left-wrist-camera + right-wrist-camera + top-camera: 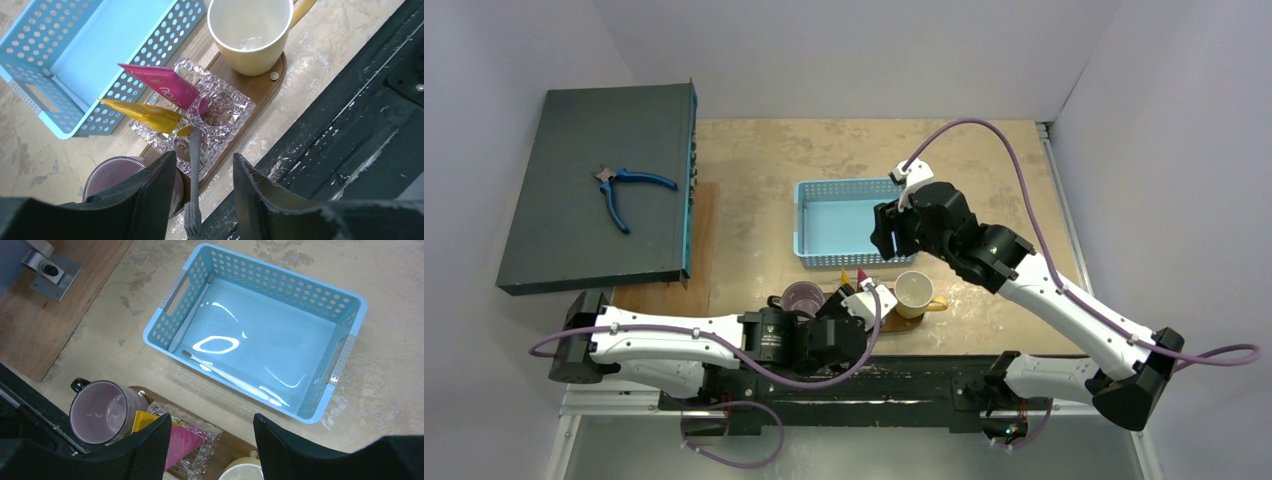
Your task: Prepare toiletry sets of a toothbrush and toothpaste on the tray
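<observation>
A grey toothbrush point(195, 150) stands head-up in a clear crinkled holder point(227, 107) on the dark wooden tray point(267, 82). The pink toothpaste tube point(162, 84) and the yellow one point(142, 114) lean in the same holder. My left gripper point(204, 157) is open just above, and the brush head sits between its fingers, close to the left one. A pale toothbrush point(227, 376) lies in the blue basket point(350, 310). My right gripper point(212, 419) hangs open above the basket's near edge, holding nothing.
On the tray, a yellow mug point(914, 292) stands at the right end and a purple mug point(802, 297) at the left. Blue-handled pliers point(624, 185) lie on a dark raised slab point(564, 230) at the far left, beside a light wooden board point(699, 250).
</observation>
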Controlling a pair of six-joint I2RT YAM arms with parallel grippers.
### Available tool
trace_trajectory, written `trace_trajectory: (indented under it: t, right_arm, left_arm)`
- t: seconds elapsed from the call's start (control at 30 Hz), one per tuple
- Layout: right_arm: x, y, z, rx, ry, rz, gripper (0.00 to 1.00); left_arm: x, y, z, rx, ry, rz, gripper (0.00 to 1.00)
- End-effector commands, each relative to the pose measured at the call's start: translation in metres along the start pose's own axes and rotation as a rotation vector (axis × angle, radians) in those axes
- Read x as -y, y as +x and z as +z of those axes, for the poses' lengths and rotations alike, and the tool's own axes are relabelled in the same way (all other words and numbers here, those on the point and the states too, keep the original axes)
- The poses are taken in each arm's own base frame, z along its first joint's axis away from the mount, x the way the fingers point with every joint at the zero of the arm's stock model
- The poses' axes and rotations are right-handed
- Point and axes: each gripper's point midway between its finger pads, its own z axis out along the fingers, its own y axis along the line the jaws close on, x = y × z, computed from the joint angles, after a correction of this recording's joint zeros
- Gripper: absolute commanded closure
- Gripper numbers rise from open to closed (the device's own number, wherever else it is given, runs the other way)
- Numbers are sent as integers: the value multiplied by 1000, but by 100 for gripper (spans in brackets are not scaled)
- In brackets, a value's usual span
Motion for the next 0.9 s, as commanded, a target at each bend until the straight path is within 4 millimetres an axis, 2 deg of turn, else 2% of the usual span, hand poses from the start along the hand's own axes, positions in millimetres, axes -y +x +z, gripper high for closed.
trace_trajectory:
  t: [0.0, 0.27, 0.47, 0.7, 0.87]
  right_arm:
    - [-5, -25, -2, 65, -9, 18, 36]
    - [-19, -42, 7, 51, -57, -11, 35]
    - [-35, -47, 31, 12, -102, -14, 33]
    - [-51, -45, 69, -54, -136, -9, 33]
    - [-59, -33, 103, -125, -139, -2, 34]
  left_arm:
    - [6, -46, -22, 86, 86, -36, 53]
    - [-1, -89, -47, 148, 129, -11, 41]
    - [-20, -115, -60, 161, 93, 6, 37]
    - [-56, -120, -62, 125, 78, -80, 34]
    - [-90, -120, -68, 134, 39, -153, 31]
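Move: The grey toothbrush along the basket's left end lies about 14 cm ahead of the right hand, 13 to its left and 21 below; the white one some 8 ahead, 5 left, equally low. From the left hand that grey brush is roughly 23 ahead, 10 left, 12 down; the toothbrush just placed is 3 ahead, 1 right, 6 below, the yellow tube 6 straight ahead, the dark mug 5 ahead, 8 left. Straight up off the tray goes the left hand, its already parted fingers opening wider, leaving the placed toothbrush; after about 13 cm it levels off and swings forward and a little left. Meanwhile the right hand, empty and open, sweeps some 9 cm left and 5 forward over the basket towards the grey toothbrush, rising slightly, then sinking, tipping down and turning a little counter-clockwise. ##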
